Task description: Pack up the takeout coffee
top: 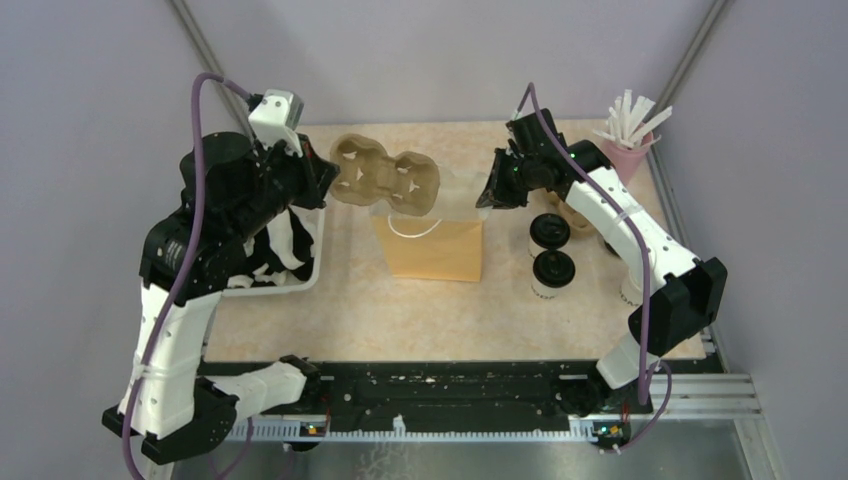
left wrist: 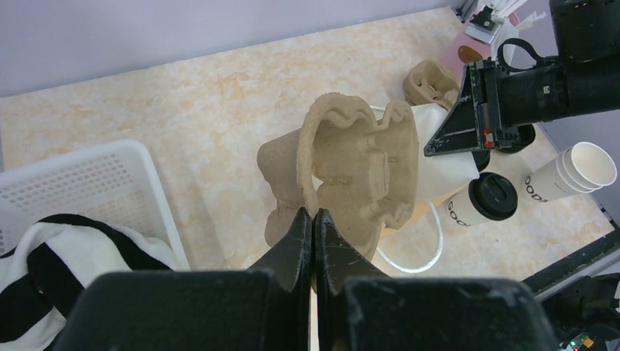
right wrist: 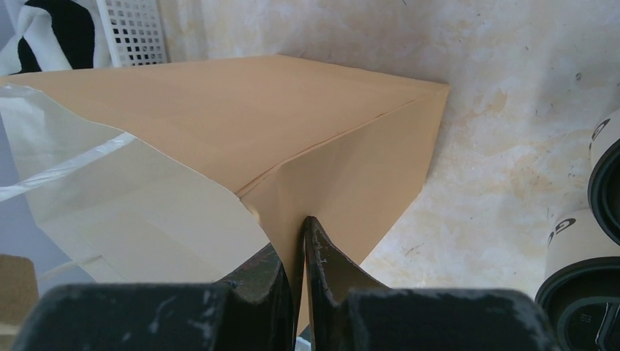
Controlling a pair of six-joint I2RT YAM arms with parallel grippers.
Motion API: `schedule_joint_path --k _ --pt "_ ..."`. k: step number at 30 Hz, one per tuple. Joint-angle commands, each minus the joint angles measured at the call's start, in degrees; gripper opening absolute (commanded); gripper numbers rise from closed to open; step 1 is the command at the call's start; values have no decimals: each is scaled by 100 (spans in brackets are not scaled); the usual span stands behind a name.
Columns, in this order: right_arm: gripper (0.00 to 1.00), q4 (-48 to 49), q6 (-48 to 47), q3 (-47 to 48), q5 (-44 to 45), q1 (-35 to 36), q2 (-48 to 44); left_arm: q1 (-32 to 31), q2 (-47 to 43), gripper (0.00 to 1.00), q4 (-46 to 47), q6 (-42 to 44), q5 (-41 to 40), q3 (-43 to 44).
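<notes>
Two takeout coffee cups, one point(top: 549, 233) behind the other point(top: 553, 271), stand with black lids to the right of the brown paper bag point(top: 430, 248). Both coffee cups point(left wrist: 488, 202) also appear in the left wrist view. My left gripper point(top: 328, 178) is shut on the edge of a moulded cardboard cup carrier point(top: 385, 175), holding it tilted above the bag's open mouth. The carrier point(left wrist: 358, 168) sticks out sideways from that gripper point(left wrist: 313, 219). My right gripper point(top: 487, 195) is shut on the bag's upper right edge. The bag wall point(right wrist: 292, 131) is pinched between that gripper's point(right wrist: 300, 234) fingers.
A white basket point(top: 318, 262) with a black-and-white striped cloth point(top: 275, 250) sits at the left. A pink cup with wrapped straws point(top: 625, 150) stands at the back right. Lidless white cups point(left wrist: 577, 172) and a second carrier point(left wrist: 431, 80) lie near the right arm.
</notes>
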Motion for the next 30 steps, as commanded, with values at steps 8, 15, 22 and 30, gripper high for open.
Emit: schedule_joint_path --k 8,15,22,30 --pt "8 379 50 -81 -145 55 -248 3 299 0 602 -72 70 -306" --pt "8 420 68 -76 -126 69 -247 -3 394 0 850 -338 540 -654" --pt "8 440 126 -63 -108 63 -237 -125 274 0 1165 -781 335 -1157" --pt "9 549 335 -253 -42 66 -326 -191 171 0 1203 -1753 -68 -1656"
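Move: The left hand holds the brown cup carrier by one end. The paper bag's open mouth lies some 8 cm ahead of this hand, 14 cm to its right and 20 cm below; the white basket is roughly 20 cm to its left, 6 cm ahead and 41 cm down. The right hand already pinches the bag's right rim, with the mouth's middle about 12 cm to its left and 2 cm ahead. Two lidded cups stand some 13 cm to the right hand's right, 3 and 10 cm back, 18 cm lower. Still gripping the carrier by its end, the left hand lowers it towards the bag's open mouth, sinking about 8 cm while easing some 4 cm to the right and as much forward, and tips its fingers down about 15 degrees in the second half. The right hand keeps its pinch on the bag's right rim and stays put, holding the bag in place. ##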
